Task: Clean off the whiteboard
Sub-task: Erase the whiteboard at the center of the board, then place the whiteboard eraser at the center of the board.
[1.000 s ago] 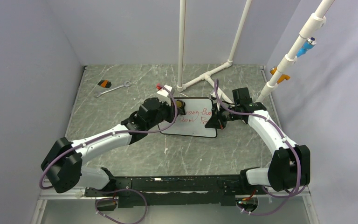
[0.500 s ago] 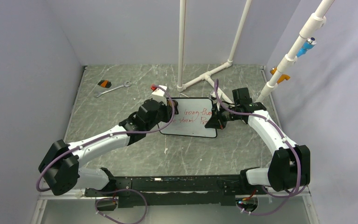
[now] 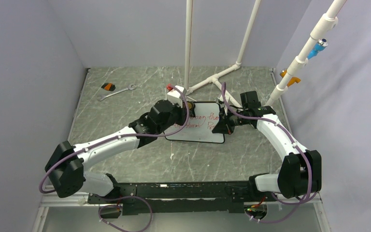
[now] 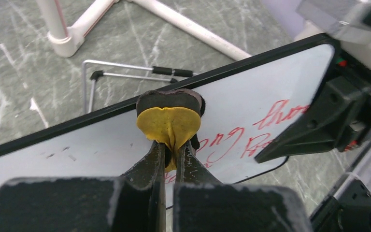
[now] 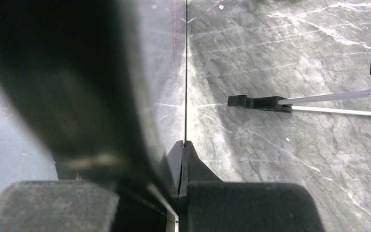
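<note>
The whiteboard [image 3: 199,132] stands tilted on its wire feet in the middle of the table, with red handwriting [image 4: 270,118] on its right half. Its left part [image 4: 77,152] looks wiped. My left gripper [image 4: 170,145] is shut on a yellow eraser with a black felt pad [image 4: 169,121], and the pad presses on the board just under the top frame. In the top view the left gripper [image 3: 185,107] sits at the board's upper left. My right gripper [image 3: 223,124] is shut on the board's right edge [image 5: 186,72], seen edge-on as a thin line between the jaws [image 5: 184,143].
The board's wire stand feet [image 5: 319,101] rest on the marble table behind it. A white PVC pipe frame [image 3: 212,79] rises just beyond the board. A wrench [image 3: 118,92] and a small orange-black object [image 3: 108,87] lie at the far left.
The left gripper swept the eraser left across the board's upper part, then back right and slightly up. The right gripper and the board stayed put.
</note>
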`<state>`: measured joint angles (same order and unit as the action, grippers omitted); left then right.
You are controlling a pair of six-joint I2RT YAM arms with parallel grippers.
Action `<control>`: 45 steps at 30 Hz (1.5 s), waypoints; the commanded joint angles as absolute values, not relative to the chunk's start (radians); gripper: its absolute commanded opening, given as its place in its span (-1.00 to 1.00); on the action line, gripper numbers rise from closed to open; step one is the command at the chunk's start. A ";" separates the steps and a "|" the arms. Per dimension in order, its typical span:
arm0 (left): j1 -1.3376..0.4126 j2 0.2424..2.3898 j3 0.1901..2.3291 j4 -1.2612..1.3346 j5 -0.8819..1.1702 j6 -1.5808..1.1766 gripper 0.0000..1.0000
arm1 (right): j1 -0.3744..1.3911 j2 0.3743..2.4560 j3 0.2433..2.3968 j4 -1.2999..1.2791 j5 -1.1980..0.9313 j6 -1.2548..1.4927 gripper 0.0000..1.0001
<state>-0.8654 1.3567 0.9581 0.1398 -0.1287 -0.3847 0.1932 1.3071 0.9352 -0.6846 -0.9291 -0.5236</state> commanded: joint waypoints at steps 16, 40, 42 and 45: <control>-0.730 1.059 0.794 0.093 0.215 -0.338 -1.00 | 0.202 1.285 0.920 -0.742 -0.915 -0.565 -1.00; -1.090 1.524 0.858 -0.348 0.005 -0.512 -0.54 | 0.176 1.270 0.917 -0.738 -0.912 -0.560 -1.00; -1.114 1.547 0.890 -0.362 -0.045 -0.524 -0.37 | 0.174 1.269 0.918 -0.738 -0.914 -0.560 -1.00; -1.137 1.557 0.908 -0.372 -0.099 -0.536 -0.08 | 0.174 1.270 0.919 -0.739 -0.916 -0.562 -1.00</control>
<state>-1.1046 1.5558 0.8532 -0.3489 0.0235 -0.5064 0.1791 1.2938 0.9241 -0.7162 -0.9440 -0.5320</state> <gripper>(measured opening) 0.379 0.044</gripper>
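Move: The left gripper holds the eraser against the whiteboard's upper part. The bare table spot where the eraser is to go lies about 17 cm back, 3 cm left and 21 cm below it. The whiteboard's middle is roughly 2 cm back, 1 cm right and 9 cm down; the remaining red writing is some 3 cm back, 5 cm right and 7 cm down. From the right gripper, that spot lies about 12 cm back, 16 cm left and 13 cm below. Wipe the eraser left and slightly down the board for about 5 cm, then draw the left gripper back off the face with a small rise. Bring it back and steeply down to the bare table in front of the board, tipping the fingers well down, some 45 degrees, and open them there to let go of the eraser. Keep the right gripper's hold on the board's right edge. ##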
